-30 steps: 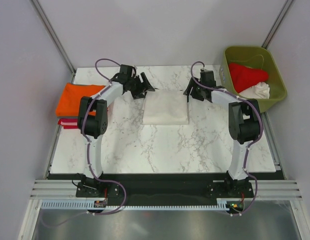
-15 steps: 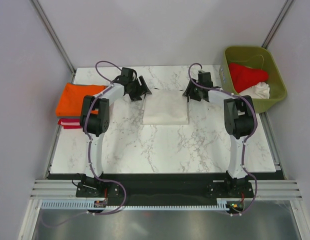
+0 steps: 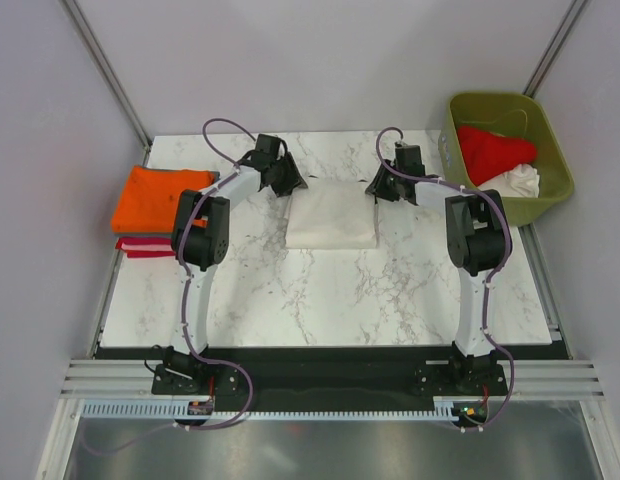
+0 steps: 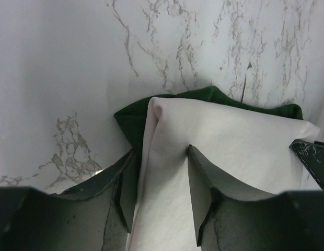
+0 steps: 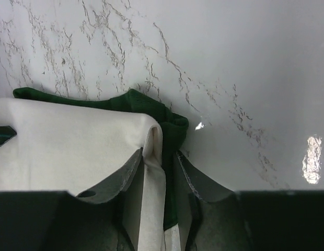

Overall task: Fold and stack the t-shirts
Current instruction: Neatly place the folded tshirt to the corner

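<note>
The cream t-shirt [image 3: 331, 218] lies folded into a rectangle at the middle of the far half of the table. My left gripper [image 3: 290, 181] is at its far left corner. In the left wrist view the left gripper [image 4: 160, 150] is half closed, with cream cloth [image 4: 230, 141] between the fingers and a dark green sleeve [image 4: 131, 117] peeking out underneath. My right gripper [image 3: 378, 186] is at the far right corner. The right wrist view shows the right gripper [image 5: 159, 152] pinching a bunched cream fold [image 5: 73, 141] together with a dark green edge [image 5: 172, 128].
An orange t-shirt [image 3: 155, 197] lies folded on a red one [image 3: 140, 246] at the table's left edge. The olive-green bin [image 3: 555, 170] at the far right holds a red tee [image 3: 495, 150] and a white one [image 3: 517, 182]. Grey walls close in the far side.
Both grippers have moved in onto the cream shirt's far corners and their jaws have narrowed around the cloth. The shirt itself has not shifted.
</note>
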Robot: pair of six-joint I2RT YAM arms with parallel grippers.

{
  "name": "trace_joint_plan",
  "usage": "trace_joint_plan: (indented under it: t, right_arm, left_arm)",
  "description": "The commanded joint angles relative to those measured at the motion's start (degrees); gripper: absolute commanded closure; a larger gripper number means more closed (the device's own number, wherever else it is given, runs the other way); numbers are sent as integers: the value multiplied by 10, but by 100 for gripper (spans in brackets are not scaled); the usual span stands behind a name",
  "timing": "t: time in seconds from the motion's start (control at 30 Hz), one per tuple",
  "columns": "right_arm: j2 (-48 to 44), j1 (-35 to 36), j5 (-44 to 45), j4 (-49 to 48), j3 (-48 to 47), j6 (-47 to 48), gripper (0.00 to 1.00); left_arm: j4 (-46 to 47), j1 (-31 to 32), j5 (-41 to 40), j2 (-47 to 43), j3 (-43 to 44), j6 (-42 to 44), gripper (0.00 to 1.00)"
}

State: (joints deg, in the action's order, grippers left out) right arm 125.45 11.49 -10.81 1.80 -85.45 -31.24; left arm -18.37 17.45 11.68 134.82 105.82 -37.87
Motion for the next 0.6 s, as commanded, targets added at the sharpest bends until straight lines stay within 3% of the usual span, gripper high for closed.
trace_joint_plan:
  t: [0.0, 0.13, 0.2, 0.27, 0.33, 0.37, 0.57]
  right_arm:
    - [18, 0, -18, -14, -6, -12, 66]
    - [29, 0, -19, -28, -12, -20, 74]
    - [30, 1, -20, -29, -12, -22, 87]
    - [31, 0, -22, -31, -12, -22, 93]
    - [26, 0, -19, -31, -9, -22, 93]
    - [23, 0, -14, -31, -9, -20, 100]
    - [-13, 15, 9, -31, 6, 1, 100]
  left_arm:
    - [-5, 6, -52, 20, 8, -16, 51]
    - [1, 6, -74, 21, 8, -21, 63]
    - [5, 6, -76, 22, 8, -24, 72]
    - [22, 6, -68, 23, 6, -22, 91]
    - [34, 7, -62, 21, 4, -17, 94]
    - [36, 7, -65, 19, 3, -16, 98]
    - [53, 8, -71, -13, -24, -5, 98]
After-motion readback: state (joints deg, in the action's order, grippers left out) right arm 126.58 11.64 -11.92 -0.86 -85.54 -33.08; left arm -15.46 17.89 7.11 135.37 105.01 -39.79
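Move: The folded t-shirt's middle lies about 11 cm to the right of the left hand and 9 cm back, at nearly fingertip height; from the right hand it is some 12 cm left and 8 cm back. Each hand's open fingers already straddle the shirt's side edge close to its far corner. The stack with the orange shirt on top stands about 38 cm left of the left hand and 6 cm back; the green bin is about 39 cm right of the right hand, some 5 cm farther out. Both hands stay low at the t-shirt's far corners and shut their fingers, the left from about half open and the right from about a third, each pinching a side edge of the folded cloth. Meanwhile the left creeps forward about 1 cm, sinking slightly and turning some 5 degrees counter-clockwise, while the right eases barely half a centimetre forward and to the left, the wrists otherwise keeping their slant. ##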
